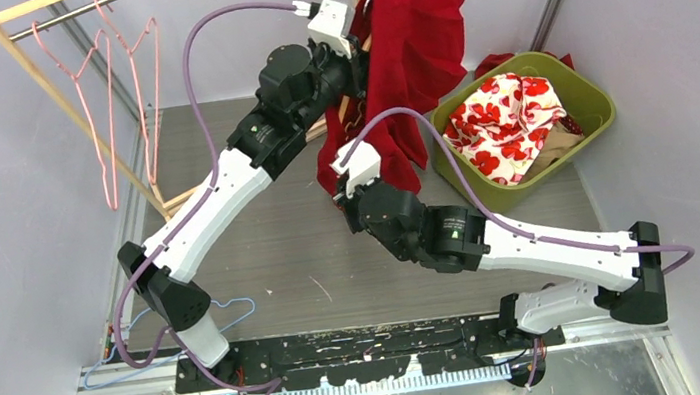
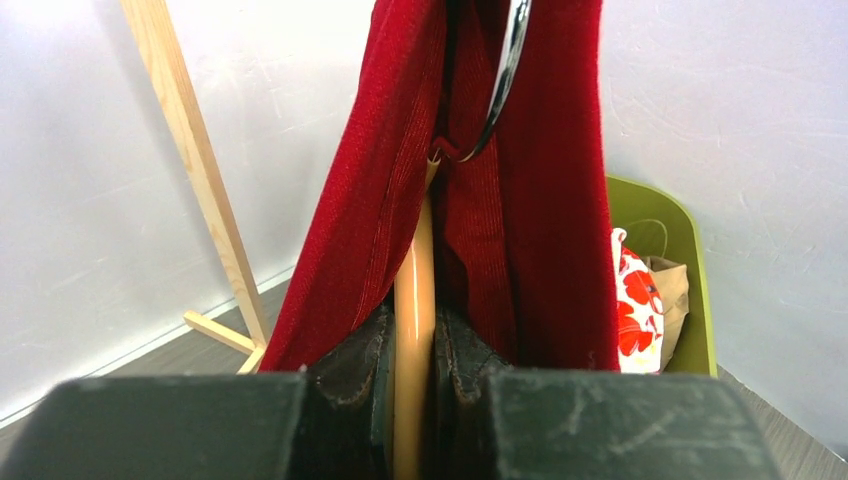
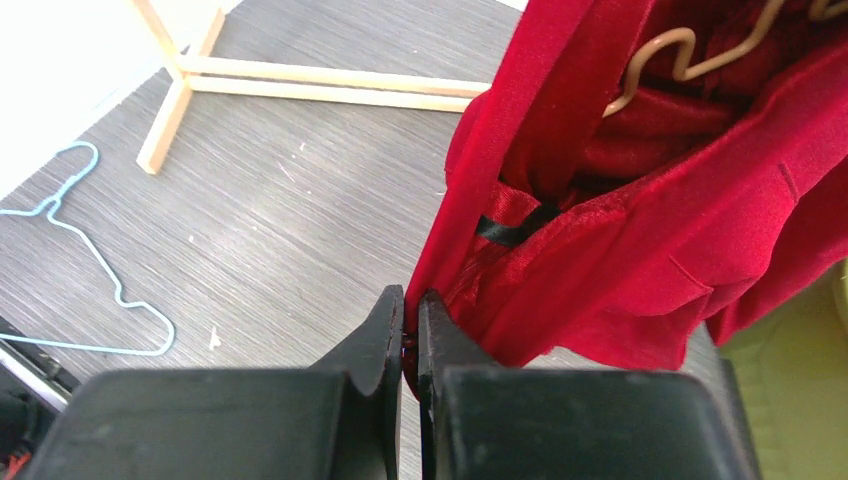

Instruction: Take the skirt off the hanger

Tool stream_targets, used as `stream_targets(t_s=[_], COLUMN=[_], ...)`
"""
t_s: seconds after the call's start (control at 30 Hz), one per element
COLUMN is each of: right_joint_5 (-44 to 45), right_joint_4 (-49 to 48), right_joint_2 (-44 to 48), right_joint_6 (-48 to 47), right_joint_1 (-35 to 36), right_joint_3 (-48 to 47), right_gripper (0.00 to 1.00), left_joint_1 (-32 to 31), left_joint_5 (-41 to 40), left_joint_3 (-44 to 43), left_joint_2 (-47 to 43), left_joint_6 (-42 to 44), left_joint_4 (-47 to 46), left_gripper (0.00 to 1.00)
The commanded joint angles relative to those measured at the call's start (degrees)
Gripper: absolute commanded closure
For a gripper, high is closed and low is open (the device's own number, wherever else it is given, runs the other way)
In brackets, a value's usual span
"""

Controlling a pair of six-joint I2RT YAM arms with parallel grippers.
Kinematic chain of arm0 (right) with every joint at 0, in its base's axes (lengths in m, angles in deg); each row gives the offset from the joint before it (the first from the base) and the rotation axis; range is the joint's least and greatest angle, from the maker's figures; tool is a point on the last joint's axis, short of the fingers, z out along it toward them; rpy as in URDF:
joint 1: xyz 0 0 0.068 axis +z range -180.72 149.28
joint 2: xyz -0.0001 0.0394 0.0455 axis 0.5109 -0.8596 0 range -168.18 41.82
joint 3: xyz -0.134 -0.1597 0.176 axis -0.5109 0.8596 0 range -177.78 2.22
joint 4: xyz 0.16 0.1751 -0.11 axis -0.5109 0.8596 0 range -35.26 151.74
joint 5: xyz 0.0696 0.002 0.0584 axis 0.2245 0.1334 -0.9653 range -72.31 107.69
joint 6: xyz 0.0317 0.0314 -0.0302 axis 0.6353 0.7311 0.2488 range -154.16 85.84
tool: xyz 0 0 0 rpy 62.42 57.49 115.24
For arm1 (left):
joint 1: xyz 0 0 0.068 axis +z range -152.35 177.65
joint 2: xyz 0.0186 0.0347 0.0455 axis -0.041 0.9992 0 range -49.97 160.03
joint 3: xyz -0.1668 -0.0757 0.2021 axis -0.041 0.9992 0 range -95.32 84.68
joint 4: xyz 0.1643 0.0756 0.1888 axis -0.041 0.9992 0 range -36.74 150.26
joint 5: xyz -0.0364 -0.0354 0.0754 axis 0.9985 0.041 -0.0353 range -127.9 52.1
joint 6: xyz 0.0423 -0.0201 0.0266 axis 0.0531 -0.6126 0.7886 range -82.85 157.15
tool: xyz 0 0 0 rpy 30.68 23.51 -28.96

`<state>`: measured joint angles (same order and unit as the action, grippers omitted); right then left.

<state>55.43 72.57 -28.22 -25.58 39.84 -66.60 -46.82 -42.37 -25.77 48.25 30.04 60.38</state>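
Observation:
A red skirt (image 1: pixel 418 43) hangs in the air at the back middle, draped over a tan wooden hanger (image 2: pixel 415 330). My left gripper (image 2: pixel 413 345) is shut on the hanger's bar, the skirt (image 2: pixel 530 200) falling on both sides of it below the metal hook (image 2: pixel 507 75). My right gripper (image 3: pixel 411 310) is shut on the lower edge of the skirt (image 3: pixel 640 230), pinching a thin fold of red cloth. In the right wrist view the wavy bar of the hanger (image 3: pixel 680 55) shows inside the folds. From above, the right gripper (image 1: pixel 343 190) sits at the skirt's bottom hem.
A green bin (image 1: pixel 587 93) with red-and-white floral cloth (image 1: pixel 503 123) stands at the right. A wooden rack (image 1: pixel 61 92) with pink wire hangers (image 1: pixel 104 117) stands at the back left. A blue wire hanger (image 3: pixel 90 290) lies on the grey floor near the left arm's base.

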Motion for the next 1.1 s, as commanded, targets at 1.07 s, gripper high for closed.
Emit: stream_targets(t_s=[1.07], right_joint_5=[-12.79], right_joint_4=[-18.14], right_joint_2=[-8.85], right_joint_6=[13.69], right_joint_1=[-3.72], right_joint_3=[16.4], right_gripper=[0.99], left_joint_1=[1.9], left_joint_5=[-19.44], left_joint_3=[4.37], left_joint_2=[-19.65], left_joint_6=[-27.38], left_joint_4=[-20.14], left_gripper=[1.0])
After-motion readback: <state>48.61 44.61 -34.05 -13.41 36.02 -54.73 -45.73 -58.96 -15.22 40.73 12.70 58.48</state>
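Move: The left hand already grips the wooden hanger; the red skirt's middle lies about 8 cm to its right, 2 cm ahead and slightly below. The right hand already pinches a skirt edge, with the hanger roughly 18 cm ahead of it, 6 cm to its right and 15 cm above. From the right hand, the green basket stands about 36 cm to the right, 12 cm ahead and 25 cm lower. Left keeps the hanger, right the skirt's edge; both shift about 6 cm left, right then dipping 5 cm. ##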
